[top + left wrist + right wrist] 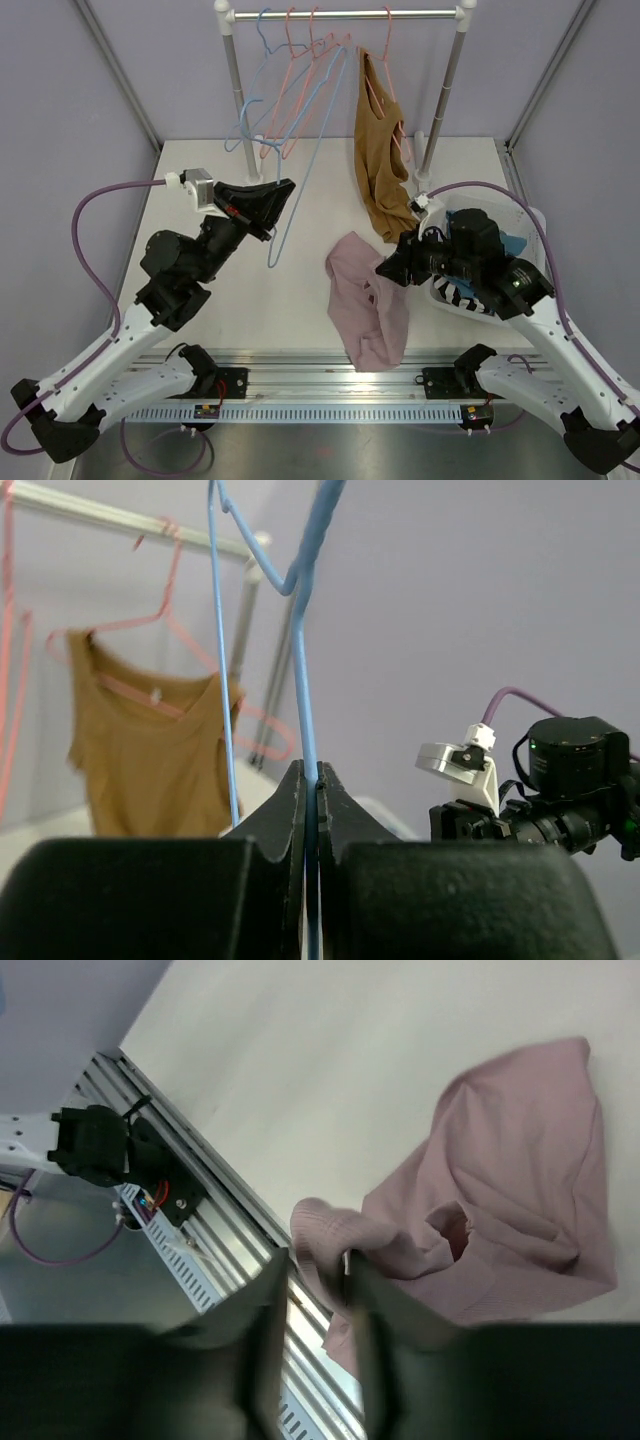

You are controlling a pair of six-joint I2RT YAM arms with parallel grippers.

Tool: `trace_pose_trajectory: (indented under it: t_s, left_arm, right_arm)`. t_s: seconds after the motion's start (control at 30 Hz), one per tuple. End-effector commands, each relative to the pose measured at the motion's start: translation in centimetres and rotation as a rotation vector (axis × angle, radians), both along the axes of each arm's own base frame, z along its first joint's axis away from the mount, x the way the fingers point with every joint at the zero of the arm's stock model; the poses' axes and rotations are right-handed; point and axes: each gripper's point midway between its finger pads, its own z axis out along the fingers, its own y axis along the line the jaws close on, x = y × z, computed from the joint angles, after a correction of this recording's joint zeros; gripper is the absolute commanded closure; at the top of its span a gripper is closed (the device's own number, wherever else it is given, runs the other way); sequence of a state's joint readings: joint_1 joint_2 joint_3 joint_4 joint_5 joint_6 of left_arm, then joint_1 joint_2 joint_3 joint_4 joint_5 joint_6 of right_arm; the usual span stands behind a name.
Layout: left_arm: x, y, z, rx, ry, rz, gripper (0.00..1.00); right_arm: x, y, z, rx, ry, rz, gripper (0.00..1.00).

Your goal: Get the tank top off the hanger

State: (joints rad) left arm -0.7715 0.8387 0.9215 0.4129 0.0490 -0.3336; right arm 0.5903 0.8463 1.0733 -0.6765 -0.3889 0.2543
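Note:
The pink tank top [368,305] lies crumpled on the white table, off any hanger; in the right wrist view it [520,1190] spreads to the right of my fingers. My right gripper [385,268] hovers at its upper edge, jaws apart [315,1260], with one fold of pink cloth draped over the tip of one finger. My left gripper [285,188] is shut on the thin wire of a bare blue hanger [305,170], which is off the rail. In the left wrist view the blue hanger [303,660] runs straight up from between the closed fingers [310,770].
A brown tank top [378,150] hangs on a pink hanger from the metal rail [340,14] at the back. Other bare pink hangers [300,80] and a light blue one [250,100] hang beside it. A white basket [525,222] stands under my right arm.

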Motion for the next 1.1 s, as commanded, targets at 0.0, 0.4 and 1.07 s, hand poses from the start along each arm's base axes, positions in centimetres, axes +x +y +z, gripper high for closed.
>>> trace_pose_trajectory:
  t_s: [0.0,0.4,1.07]
  left_arm:
    - [2.4,2.2,-5.0,0.083,0.200,0.173,1.00]
    - [9.3,-1.5,-3.8,0.350,0.414,0.275,1.00]
    - [26.4,-6.3,2.8,0.281,0.306,0.315,1.00]
  right_arm:
    - [0.9,0.2,-1.4,-0.004,-0.013,-0.034,0.53]
    - [1.1,-2.8,-1.2,-0.012,-0.068,-0.192,0.00]
    - [-2.1,-3.9,0.6,0.080,-0.131,-0.152,0.01]
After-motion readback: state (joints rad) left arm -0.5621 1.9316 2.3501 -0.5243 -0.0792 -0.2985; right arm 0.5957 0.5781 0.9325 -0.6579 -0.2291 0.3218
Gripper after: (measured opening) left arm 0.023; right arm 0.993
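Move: The left hand holds the emptied blue hanger. The rod spot it is bound for lies about 33 cm ahead, 6 cm to the right and 10 cm higher; the empty pink hangers hang some 32 cm ahead, 2 cm right and roughly level, the mustard tank top 32 cm ahead, 18 cm right and 10 cm lower. From the right hand the pink tank top's middle is about 3 cm ahead, 4 cm left, 26 cm below; the basket is 14 cm ahead, 24 cm right, 22 cm below. Forward about 25 cm and slightly right, the left hand carries the blue hanger to the rod, dipping first, then rising and easing down a little, while its upward-pointing fingers tip down some 25 degrees and roll; its grip stays shut. The right fingers, just parting, open wide and let go of the pink tank top; that hand dips about 5 cm, comes back up and drifts right. ##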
